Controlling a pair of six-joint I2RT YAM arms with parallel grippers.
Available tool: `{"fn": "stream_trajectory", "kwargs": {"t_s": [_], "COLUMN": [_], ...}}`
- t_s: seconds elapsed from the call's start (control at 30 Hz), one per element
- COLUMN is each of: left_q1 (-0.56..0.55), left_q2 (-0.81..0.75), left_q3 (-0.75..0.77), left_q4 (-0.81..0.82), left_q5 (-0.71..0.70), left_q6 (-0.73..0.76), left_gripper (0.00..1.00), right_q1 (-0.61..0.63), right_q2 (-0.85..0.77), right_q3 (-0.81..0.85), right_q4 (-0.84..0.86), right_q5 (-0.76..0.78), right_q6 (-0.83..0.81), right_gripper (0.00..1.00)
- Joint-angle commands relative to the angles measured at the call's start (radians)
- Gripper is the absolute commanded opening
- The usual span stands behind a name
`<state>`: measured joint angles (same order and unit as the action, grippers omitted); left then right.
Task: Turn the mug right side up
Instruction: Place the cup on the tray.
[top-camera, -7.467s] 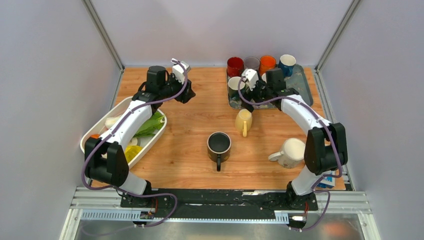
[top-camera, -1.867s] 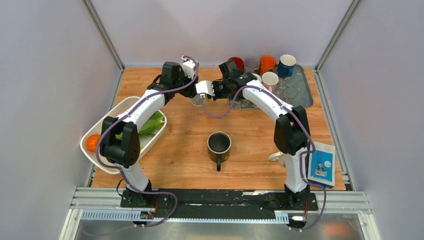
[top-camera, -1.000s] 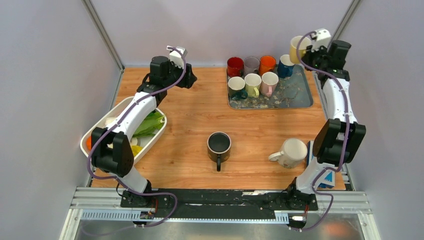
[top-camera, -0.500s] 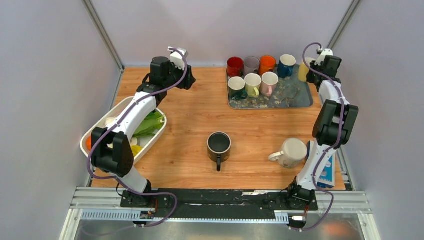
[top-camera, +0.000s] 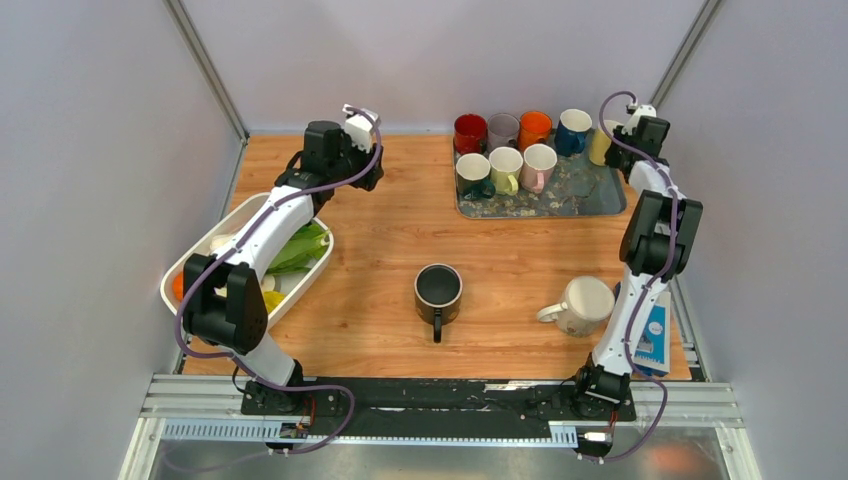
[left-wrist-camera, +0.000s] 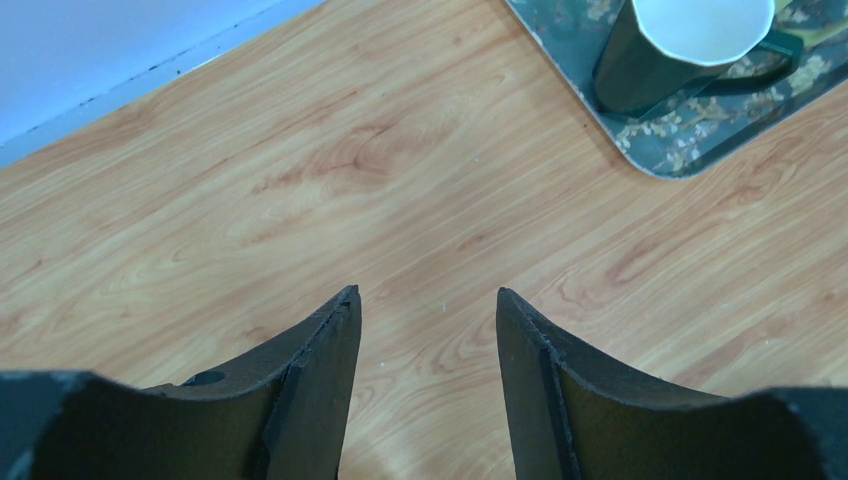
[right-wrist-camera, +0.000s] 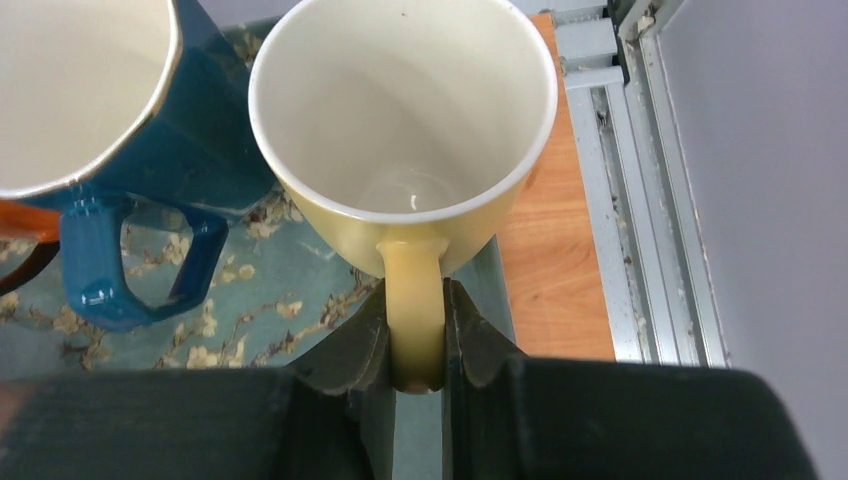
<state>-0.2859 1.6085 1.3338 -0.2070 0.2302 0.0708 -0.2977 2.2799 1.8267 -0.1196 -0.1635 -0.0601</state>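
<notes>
The pale yellow mug is upright with its mouth up, at the far right corner of the patterned tray, beside a blue mug. My right gripper is shut on the yellow mug's handle. I cannot tell whether the mug's base touches the tray. My left gripper is open over bare wood at the back left, with nothing between its fingers.
Several other mugs stand on the tray, including a dark green one. A black mug sits mid-table and a white mug at the front right. A white basket of vegetables is on the left. A blue box lies by the right edge.
My right arm has brought the yellow mug down from high at the back right to the tray's corner beside the blue mug. The left gripper has barely shifted.
</notes>
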Motion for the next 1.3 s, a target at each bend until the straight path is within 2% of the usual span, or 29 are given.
{"fn": "stream_trajectory", "kwargs": {"t_s": [0.0, 0.2, 0.37, 0.57, 0.63, 0.73, 0.83, 1.0, 1.1, 1.2, 1.27], "left_q1": [0.000, 0.000, -0.002, -0.019, -0.025, -0.028, -0.028, -0.027, -0.027, -0.022, -0.003], "left_q2": [-0.011, -0.006, -0.008, -0.007, -0.005, -0.004, -0.005, -0.017, -0.031, -0.054, -0.066], "left_q3": [0.020, 0.033, 0.034, 0.034, 0.032, 0.032, 0.026, 0.009, -0.004, -0.031, -0.049], "left_q4": [-0.033, -0.049, -0.057, -0.064, -0.065, -0.065, -0.058, -0.038, -0.037, -0.054, -0.041], "left_q5": [-0.013, -0.014, -0.017, -0.018, -0.016, -0.009, -0.006, 0.002, 0.059, 0.117, 0.147], "left_q6": [0.067, 0.090, 0.102, 0.127, 0.129, 0.130, 0.128, 0.097, 0.116, 0.172, 0.139], "left_gripper": [0.60, 0.60, 0.60, 0.60, 0.60, 0.61, 0.62, 0.63, 0.63, 0.63, 0.63], "right_q1": [0.012, 0.025, 0.035, 0.040, 0.040, 0.040, 0.040, 0.039, 0.039, 0.039, 0.044], "right_q2": [0.039, 0.094, 0.126, 0.151, 0.152, 0.132, 0.086, -0.032, -0.119, -0.224, -0.299], "right_q3": [0.082, 0.109, 0.140, 0.174, 0.174, 0.157, 0.126, 0.066, 0.014, -0.074, -0.147], "right_q4": [0.110, 0.149, 0.158, 0.163, 0.163, 0.163, 0.160, 0.147, 0.127, 0.096, 0.084], "right_q5": [-0.016, 0.021, 0.038, 0.049, 0.049, 0.044, 0.039, 0.063, 0.063, -0.004, -0.088], "right_q6": [0.010, 0.007, 0.014, 0.017, 0.011, -0.002, -0.005, 0.009, 0.010, 0.000, -0.013], "right_gripper": [0.00, 0.00, 0.07, 0.09, 0.16, 0.37, 0.51, 0.63, 0.70, 0.74, 0.76]}}
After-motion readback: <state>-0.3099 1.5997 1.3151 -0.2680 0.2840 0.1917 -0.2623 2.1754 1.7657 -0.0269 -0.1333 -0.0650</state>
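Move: The right hand already pinches the handle of the upright yellow mug, whose middle is about 6 cm ahead. It is bound for the tray's far right corner, roughly 11 cm ahead and 5 cm below the hand. The blue mug stands some 9 cm ahead and 9 cm left, the orange one 9 cm beyond it to the left. From the empty left hand the corner is about 18 cm ahead, 52 cm right and 19 cm below. Still pinching the yellow mug's handle, the right hand takes it about 5 cm forward, low over the tray beside the blue mug and sinking only slightly, while the fingers tip up about 5 degrees. It pauses, opens wide to let go of the handle, then backs off some 4 cm and rises about 6 cm. The empty left hand drifts back and down about 2 cm. ##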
